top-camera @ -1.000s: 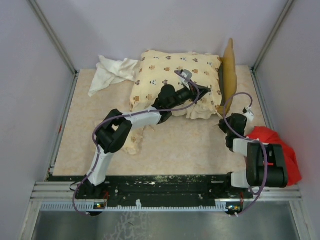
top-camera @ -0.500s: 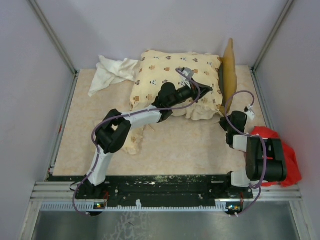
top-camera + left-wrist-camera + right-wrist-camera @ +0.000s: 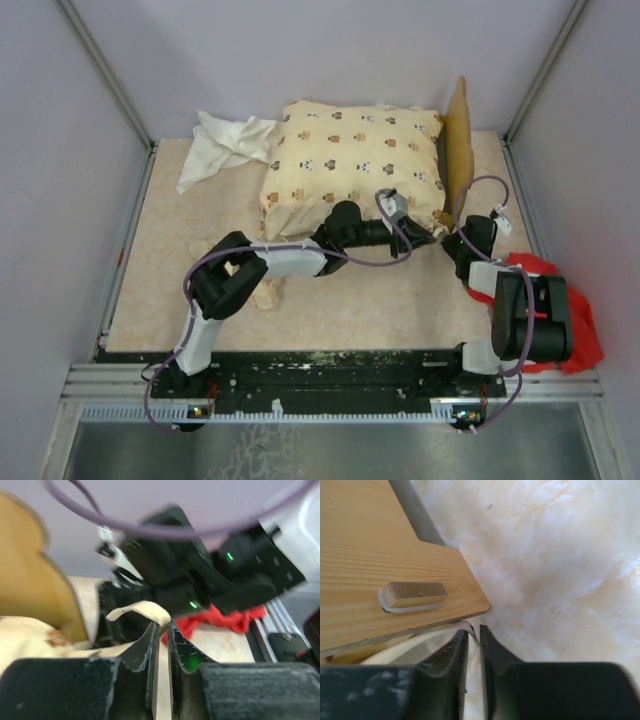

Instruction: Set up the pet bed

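Observation:
The cream animal-print cushion (image 3: pixel 350 160) lies flat at the back of the table. The light wooden bed frame (image 3: pixel 458 150) stands on edge against its right side. My left gripper (image 3: pixel 428 238) reaches to the cushion's near right corner. Its jaws are a slit apart, with a cream fabric edge (image 3: pixel 142 611) caught at their tips (image 3: pixel 164 625). My right gripper (image 3: pixel 450 238) meets it from the right, just below the wooden frame (image 3: pixel 380 555). It pinches a thin white fabric edge (image 3: pixel 470 628) between near-closed jaws (image 3: pixel 474 630). A small cream pillow (image 3: pixel 264 294) lies under the left arm.
A plain white cloth (image 3: pixel 222 146) is crumpled at the back left. A red cloth (image 3: pixel 575 315) lies beside the right arm's base. Side walls close in the table on the left and right. The frame's grey base strip (image 3: pixel 412 505) shows above the wood.
My left gripper has come off the top of the cushion down to its near right corner. The bunched front fold of the cushion is now partly hidden by the left arm. The right gripper has barely moved.

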You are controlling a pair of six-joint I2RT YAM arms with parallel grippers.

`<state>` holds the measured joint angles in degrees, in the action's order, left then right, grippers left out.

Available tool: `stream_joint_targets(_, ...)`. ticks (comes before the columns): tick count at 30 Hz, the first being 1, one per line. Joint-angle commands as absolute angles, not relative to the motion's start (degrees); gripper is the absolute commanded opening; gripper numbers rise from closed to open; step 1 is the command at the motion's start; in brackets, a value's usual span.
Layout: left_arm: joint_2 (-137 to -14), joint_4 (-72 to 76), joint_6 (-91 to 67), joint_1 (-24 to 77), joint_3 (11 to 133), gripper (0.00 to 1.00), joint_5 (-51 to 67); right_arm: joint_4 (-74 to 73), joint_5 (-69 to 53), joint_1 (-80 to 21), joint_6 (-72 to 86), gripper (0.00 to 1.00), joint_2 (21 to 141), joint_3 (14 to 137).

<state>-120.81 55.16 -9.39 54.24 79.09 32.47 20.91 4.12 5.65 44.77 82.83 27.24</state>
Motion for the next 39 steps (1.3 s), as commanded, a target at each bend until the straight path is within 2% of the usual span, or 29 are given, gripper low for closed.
stream_joint_targets(1,-121.90,52.74,0.59,58.00,76.29,0.22,37.82,12.16,8.88,6.96,42.15,0.27,78.71,32.81)
stream_joint_targets(3,-123.90,50.09,3.09,59.88,75.91,0.32,38.12,8.56,11.31,7.26,41.32,0.40,76.56,33.90)
stream_joint_targets(4,-124.57,49.78,2.55,60.00,75.47,0.34,38.55,7.39,11.93,7.53,40.78,0.43,75.31,34.26)
stream_joint_targets(6,-124.39,49.65,1.75,59.90,74.52,0.38,38.06,4.70,13.12,7.95,39.80,0.44,72.81,35.12)
stream_joint_targets(9,-121.35,41.89,5.90,59.81,73.23,0.54,32.46,1.00,13.51,7.99,37.49,0.45,69.08,36.55)
stream_joint_targets(11,-119.00,36.57,7.45,59.28,72.96,0.59,28.15,-0.49,12.88,7.98,36.60,0.45,66.94,36.90)
stream_joint_targets(19,-109.78,26.71,-3.35,49.50,68.64,0.60,20.65,2.87,1.22,4.53,30.73,0.38,57.67,33.62)
stream_joint_targets(26,-101.36,17.08,-8.36,39.77,67.62,0.59,14.64,5.75,9.60,-9.65,32.71,0.41,54.32,28.06)
stream_joint_targets(30,-98.01,11.12,-10.22,35.20,68.74,0.59,11.20,12.18,13.10,-14.27,32.87,0.43,58.88,25.83)
stream_joint_targets(39,-96.44,7.60,-12.21,30.28,69.79,0.57,11.23,24.03,17.10,-14.68,28.23,0.46,73.33,28.98)
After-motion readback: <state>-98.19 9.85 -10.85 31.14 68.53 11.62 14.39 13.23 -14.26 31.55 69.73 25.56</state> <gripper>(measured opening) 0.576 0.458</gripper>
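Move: From the left hand, which is letting go of a tie end high up, the cushion's left front corner lies some 18 cm ahead, 36 to the left and 18 below. The spread patterned cloth is about 2 cm ahead, 43 left and 21 lower. From the right hand, the tie knot at the cushion's right front corner is roughly 6 cm ahead, 4 left and 2 above, with the headboard's near foot about 5 cm straight ahead, 1 above. Back and down some 12 cm goes the left hand, its fingers opening off the tie, then it swings left and forward with a partial climb towards the cushion's left front corner, turning about 45 degrees counter-clockwise and tipping down. The right hand also opens off its tie, rises about 12 cm, arcs left and sinks again beside the loose ties, ending roughly 9 cm left of its start. ##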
